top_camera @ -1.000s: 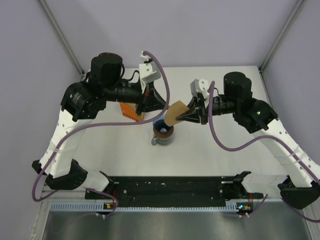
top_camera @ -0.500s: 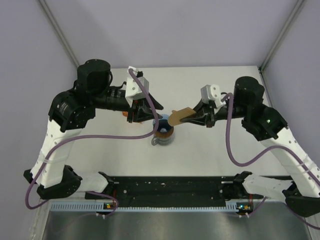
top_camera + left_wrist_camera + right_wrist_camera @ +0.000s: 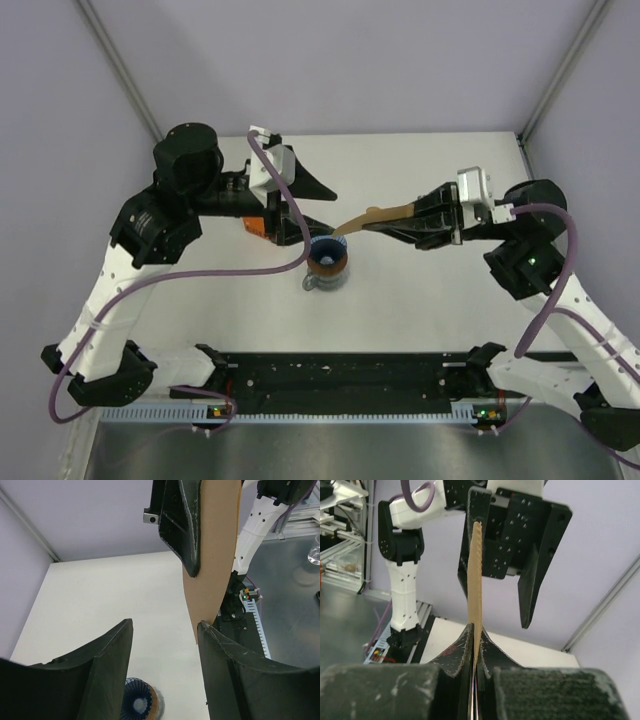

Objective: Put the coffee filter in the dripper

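Note:
The coffee filter (image 3: 378, 215), a flat tan paper, is held out level and edge-on, with my right gripper (image 3: 372, 224) shut on its right end. Its free end hangs just above and right of the blue ribbed dripper (image 3: 327, 256). In the right wrist view the filter (image 3: 476, 575) stands up from the shut right gripper (image 3: 476, 628). My left gripper (image 3: 318, 214) is open just left of the filter, holding nothing. In the left wrist view the filter (image 3: 212, 565) hangs beside one finger of the left gripper (image 3: 165, 626), with the dripper (image 3: 134, 704) below.
The dripper sits on a brown ring over a grey glass jug (image 3: 314, 282) at the table's middle. An orange filter pack (image 3: 254, 224) lies behind the left arm, mostly hidden. A black rail (image 3: 340, 375) runs along the near edge.
My left gripper's jaws have opened and stand free of the filter. The right arm has drawn back to the right, and the filter has turned from tilted to level and edge-on.

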Available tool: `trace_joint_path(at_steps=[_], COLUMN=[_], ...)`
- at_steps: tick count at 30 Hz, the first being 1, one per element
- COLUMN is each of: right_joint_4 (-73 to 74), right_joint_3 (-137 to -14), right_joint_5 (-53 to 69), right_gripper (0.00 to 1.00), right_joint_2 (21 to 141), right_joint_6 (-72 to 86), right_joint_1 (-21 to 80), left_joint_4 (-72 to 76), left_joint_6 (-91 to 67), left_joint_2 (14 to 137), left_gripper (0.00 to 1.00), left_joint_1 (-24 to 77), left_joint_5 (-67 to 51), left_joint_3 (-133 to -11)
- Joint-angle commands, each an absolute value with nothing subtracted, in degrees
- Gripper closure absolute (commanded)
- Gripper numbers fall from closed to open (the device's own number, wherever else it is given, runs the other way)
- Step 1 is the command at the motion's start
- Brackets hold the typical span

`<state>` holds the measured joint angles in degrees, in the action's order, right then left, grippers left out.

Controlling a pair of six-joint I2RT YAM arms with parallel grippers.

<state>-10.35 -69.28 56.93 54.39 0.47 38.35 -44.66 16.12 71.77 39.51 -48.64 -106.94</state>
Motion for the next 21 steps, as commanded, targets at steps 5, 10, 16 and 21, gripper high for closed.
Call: trace_joint_path(at_steps=[5,10,16,21], right_joint_4=[-30.8,-35.2,-36.6,-36.7], right_joint_3=[-67.9,-67.0,-66.8,-66.7], right_joint_5=[52.8,51.5,50.9,51.2], right_gripper=[1.0,1.0,1.0,1.0], right_joint_2=[56.2,57.4,57.7,58.2], right_joint_6=[9.8,11.9,12.2,12.4], right_joint_1=[38.9,39.3,39.9,40.1], left_joint_4=[-35.3,-33.6,-33.7,-33.2], left_joint_6=[8.6,6.4,5.7,4.7], left_joint_2=[70.7,71.1,71.0,71.2], left_gripper=[0.42,0.46,0.76,1.0], left_joint_1=[39.7,39.7,39.7,39.7], left_joint_5=[-49.3,-49.1,-47.9,-47.4], left_joint_3=[-105.6,-106.3,-106.0,-106.3])
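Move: The right hand already holds the coffee filter near its middle, and the left hand's open fingers face it: the filter's middle is about 6 cm to the left hand's right, 1 cm back and roughly level. From the right hand, the left fingertips are some 5 cm to the left and 2 cm farther out, about level. The dripper stands far below both, about 10 cm ahead of the left hand, and 12 cm ahead and 6 cm left of the right. The left hand shuts its half-open fingers almost fully just beside the filter's free end, on its far side, while rising about 2 cm and edging slightly right towards the filter; no paper shows between the pads. The right hand keeps its pinch on the filter and lifts it about 4 cm, drifting slightly forward and tipping its fingertips up some 10 degrees, so the free end comes up alongside the left fingers. ##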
